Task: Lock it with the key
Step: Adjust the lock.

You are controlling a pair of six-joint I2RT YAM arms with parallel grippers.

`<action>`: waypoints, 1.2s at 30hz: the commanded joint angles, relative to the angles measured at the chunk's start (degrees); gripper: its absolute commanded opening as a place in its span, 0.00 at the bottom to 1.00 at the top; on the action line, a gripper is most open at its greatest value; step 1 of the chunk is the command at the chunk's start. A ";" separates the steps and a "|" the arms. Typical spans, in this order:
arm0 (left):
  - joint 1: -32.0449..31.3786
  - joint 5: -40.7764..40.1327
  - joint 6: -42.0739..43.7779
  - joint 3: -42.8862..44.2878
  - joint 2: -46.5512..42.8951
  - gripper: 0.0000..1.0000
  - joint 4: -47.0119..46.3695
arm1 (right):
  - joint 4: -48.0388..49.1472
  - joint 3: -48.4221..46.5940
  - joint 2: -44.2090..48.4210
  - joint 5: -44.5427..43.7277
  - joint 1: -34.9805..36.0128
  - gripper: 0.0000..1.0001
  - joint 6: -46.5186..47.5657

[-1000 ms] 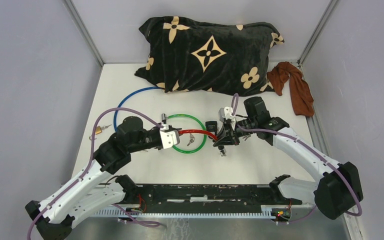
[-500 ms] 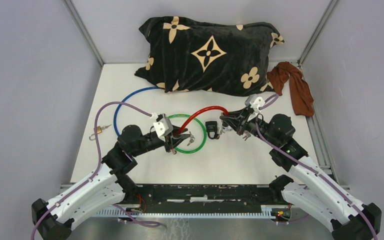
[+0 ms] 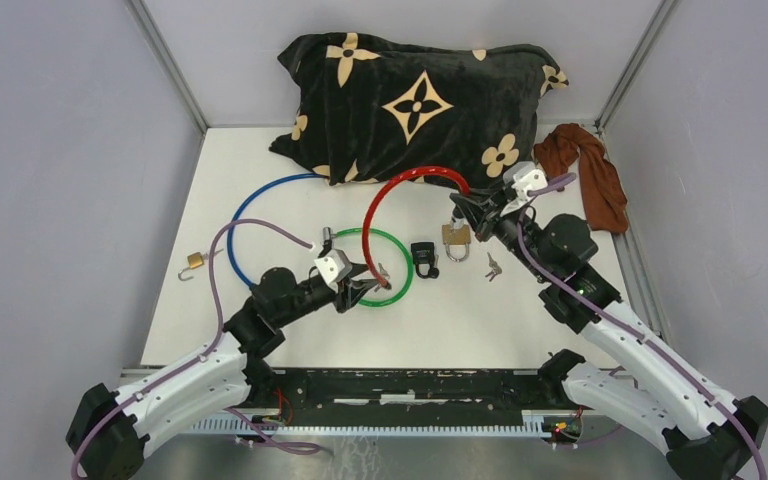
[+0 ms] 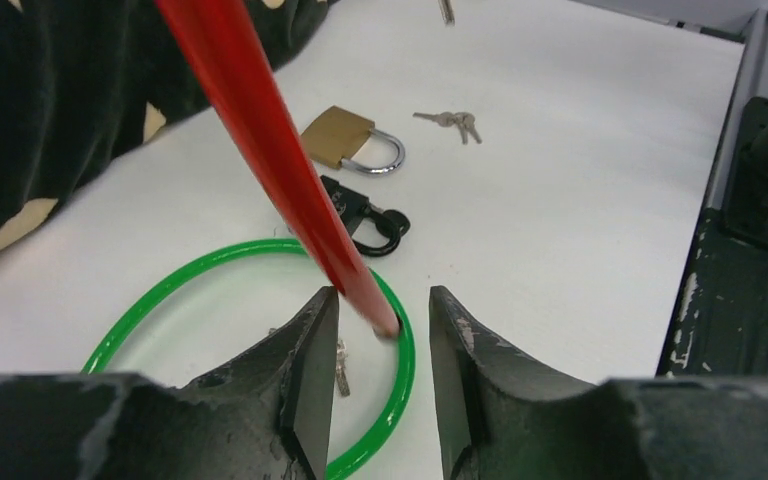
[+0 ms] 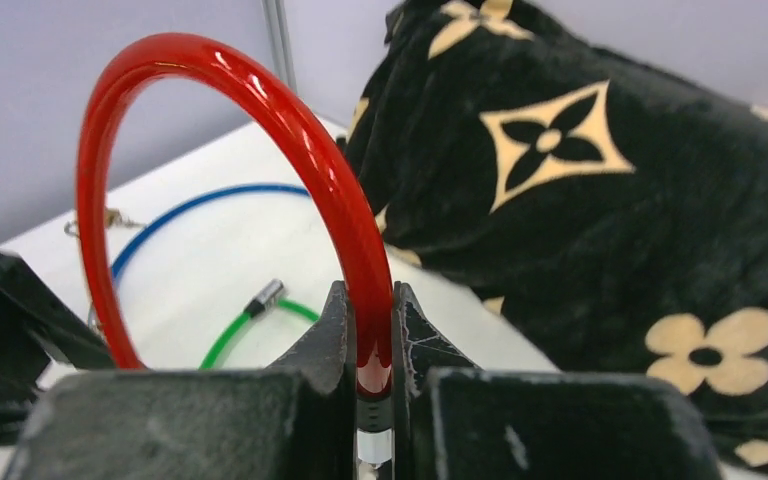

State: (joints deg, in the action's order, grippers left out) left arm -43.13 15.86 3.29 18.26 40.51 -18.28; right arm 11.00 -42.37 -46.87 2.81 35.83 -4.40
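Observation:
A red cable [image 3: 385,195] arches from my right gripper [image 3: 465,207] down to its other end in the air by my left gripper [image 3: 362,282]. The right gripper [image 5: 372,300] is shut on the red cable [image 5: 300,130] just above its metal end. The left gripper [image 4: 380,320] is open, with its jaws on either side of the red cable [image 4: 260,130] near its lower tip, not pinching it. A brass padlock [image 3: 456,238] lies beside a black lock [image 3: 423,258], and a bunch of keys [image 3: 493,267] lies to their right. Another key [image 4: 342,365] lies inside the green cable loop [image 4: 160,300].
A black patterned pillow [image 3: 420,110] fills the back, with a brown cloth [image 3: 590,175] at the right wall. A blue cable [image 3: 260,190] curves at the left. A small brass padlock [image 3: 193,262] lies near the left edge.
My right gripper has carried its end of the red cable back toward the pillow, raising it into an arch. My left gripper has opened around the cable's other end.

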 commanded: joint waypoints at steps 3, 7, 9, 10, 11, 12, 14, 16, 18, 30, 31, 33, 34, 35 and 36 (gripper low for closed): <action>-0.20 -2.92 2.92 -5.04 0.51 0.49 -11.24 | 5.05 -8.99 -0.75 -2.91 -0.30 0.00 0.78; -0.22 -5.64 0.88 -7.05 1.87 0.55 -17.33 | 4.87 -10.11 -1.25 -1.40 -0.29 0.00 1.73; -0.18 -8.75 0.30 -6.76 1.88 0.56 -17.25 | 4.11 -10.94 -1.53 -1.70 -0.29 0.00 2.59; -0.15 -10.65 0.38 -6.49 1.55 0.57 -16.33 | 4.00 -11.29 -1.64 -1.75 -0.26 0.00 3.27; -0.07 -12.40 0.56 -6.00 0.97 0.59 -14.68 | 3.67 -11.86 -1.87 -1.96 -0.32 0.00 3.85; 0.15 -13.23 1.14 -5.47 0.09 0.62 -12.50 | 3.25 -12.54 -2.16 -2.17 -0.25 0.00 3.93; 0.92 -11.21 3.64 -4.12 -2.53 0.66 -7.17 | 2.34 -13.86 -2.83 -2.06 -0.24 0.00 6.46; 1.52 -8.84 5.48 -2.02 -5.61 0.70 -1.96 | 1.10 -15.25 -3.76 -0.84 -0.27 0.00 8.50; 1.84 -8.80 5.81 -0.29 -8.39 0.75 0.99 | -1.56 -17.19 -4.93 0.53 -0.28 0.00 11.05; 32.68 24.06 -11.00 9.26 8.86 0.83 -7.50 | -10.88 -19.77 -3.85 13.02 -1.87 0.00 23.05; 32.65 27.11 -10.24 8.88 9.15 0.83 -9.52 | -10.91 -19.83 -3.74 13.46 -2.01 0.00 22.96; 32.54 32.24 -10.02 8.49 9.98 0.83 -13.28 | -10.89 -19.73 -3.74 13.90 -2.08 0.00 22.49; 32.58 33.85 -9.67 8.65 10.57 0.83 -13.58 | -10.89 -19.74 -3.77 14.48 -2.17 0.00 22.34; 32.60 34.53 -8.43 8.62 11.30 0.82 -13.82 | -10.92 -19.81 -3.84 15.55 -2.22 0.00 22.25; 32.55 34.32 -6.55 8.40 11.69 0.81 -13.98 | -10.87 -19.91 -3.85 16.63 -2.24 0.00 22.33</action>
State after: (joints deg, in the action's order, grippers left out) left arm -10.63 38.15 -3.79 25.87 51.18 -24.45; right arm -4.78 -58.17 -52.42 15.22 34.00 16.67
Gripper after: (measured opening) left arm 0.825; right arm 0.081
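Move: The free end of the red cable hangs just past my left fingertips, about 3 cm to their right, 1 cm ahead and nearly level. On the table some 17 cm below my left hand, the loose keys lie 5 cm ahead and 1 cm right, the black padlock 9 cm ahead and 11 cm right, the brass padlock 14 cm ahead and 18 cm right. From my right hand, the free end is about 16 cm left, 10 cm back and 14 cm down; the brass padlock is almost beneath, 31 cm down. My left hand, already off the cable, opens its fingers nearly wide; it dips a little, then rises and sweeps about 10 cm forward and left after the free end, easing back a few centimetres at the finish. My right hand keeps its pinch by the lock body, lifts about 7 cm, then sinks roughly half of that while rolling its left side down some 20 degrees and tipping its fingers up. ##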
